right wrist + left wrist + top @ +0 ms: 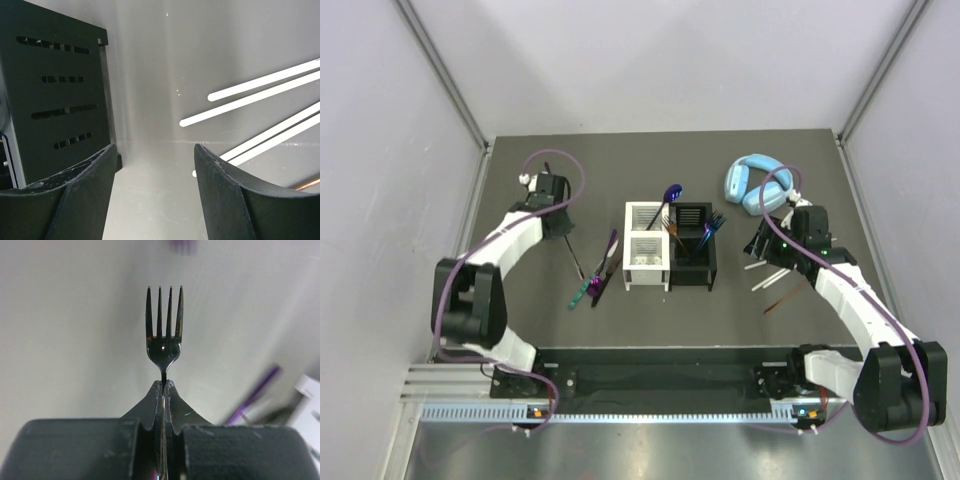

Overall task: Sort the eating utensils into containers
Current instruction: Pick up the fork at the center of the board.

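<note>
My left gripper [164,383] is shut on the neck of a dark metallic fork [164,335], whose tines point away beyond the fingertips. From above, that gripper [558,228] hangs left of the white caddy [631,247], the fork [575,262] slanting down-right from it. More purple utensils [609,255] and a green-handled knife [584,291] lie beside it. The black caddy [710,262] holds forks [714,221]; a purple spoon [671,194] stands in the white one. My right gripper [155,147] is open and empty over the table between the black caddy [55,90] and white sticks [240,107].
Light-blue headphones [753,183] lie at the back right behind my right arm. A brown stick [784,298] lies near the white sticks [766,271]. Grey walls close in the table on both sides and at the back.
</note>
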Controlling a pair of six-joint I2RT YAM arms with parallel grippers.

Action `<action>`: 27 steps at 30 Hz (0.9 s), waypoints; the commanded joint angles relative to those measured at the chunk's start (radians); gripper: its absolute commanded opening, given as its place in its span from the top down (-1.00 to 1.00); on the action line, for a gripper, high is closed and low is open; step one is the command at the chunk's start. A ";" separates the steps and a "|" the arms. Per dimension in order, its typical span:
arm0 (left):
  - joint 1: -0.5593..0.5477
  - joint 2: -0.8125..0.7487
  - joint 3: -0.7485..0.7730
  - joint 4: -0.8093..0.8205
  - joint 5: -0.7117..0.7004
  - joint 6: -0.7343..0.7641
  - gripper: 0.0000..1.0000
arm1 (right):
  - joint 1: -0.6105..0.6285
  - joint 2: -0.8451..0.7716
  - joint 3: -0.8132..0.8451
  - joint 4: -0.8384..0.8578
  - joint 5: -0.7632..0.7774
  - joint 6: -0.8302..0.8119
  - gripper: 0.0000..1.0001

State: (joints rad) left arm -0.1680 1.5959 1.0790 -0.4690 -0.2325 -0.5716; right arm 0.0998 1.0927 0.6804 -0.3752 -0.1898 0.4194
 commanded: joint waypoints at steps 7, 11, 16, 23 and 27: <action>-0.179 -0.379 -0.057 0.181 -0.125 0.104 1.00 | -0.009 -0.016 0.016 0.029 0.000 -0.005 -0.28; -0.218 -0.444 -0.018 0.205 -0.087 0.110 1.00 | -0.009 -0.014 0.019 0.025 -0.002 -0.005 -0.27; -0.301 -0.389 0.070 0.237 -0.005 0.144 1.00 | -0.011 -0.020 0.018 0.027 -0.003 0.002 -0.27; -0.468 -0.200 0.171 0.378 0.025 0.194 1.00 | -0.011 -0.036 0.019 0.013 0.003 0.004 -0.27; -0.559 -0.082 0.258 0.412 0.006 0.226 1.00 | -0.009 -0.048 0.027 0.001 0.023 -0.002 -0.27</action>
State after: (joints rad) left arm -0.6582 1.4326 1.2358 -0.1680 -0.2276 -0.3950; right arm 0.0998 1.0786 0.6804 -0.3847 -0.1856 0.4217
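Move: The fork is already off the board, pinched in the left hand's shut fingers. The black container, where the other forks stand, is about 34 cm to this hand's right, 3 cm back and 3 cm lower. The white container sits on the way, some 22 cm right and 3 cm back, and the knives lie about 9 cm right, 12 cm back and 7 cm down. From the idle right hand the black container is roughly 16 cm left, 2 cm ahead and 6 cm lower. Up first, drifting right: the left hand lifts the fork nearly 20 cm, then swings right towards the containers, about 21 cm in all, to end high over the white container, just starting to sink. On the way the wrist tips its fingers some 35 degrees up towards level and turns about as much clockwise. The shut fingers keep their pinch on the fork. ##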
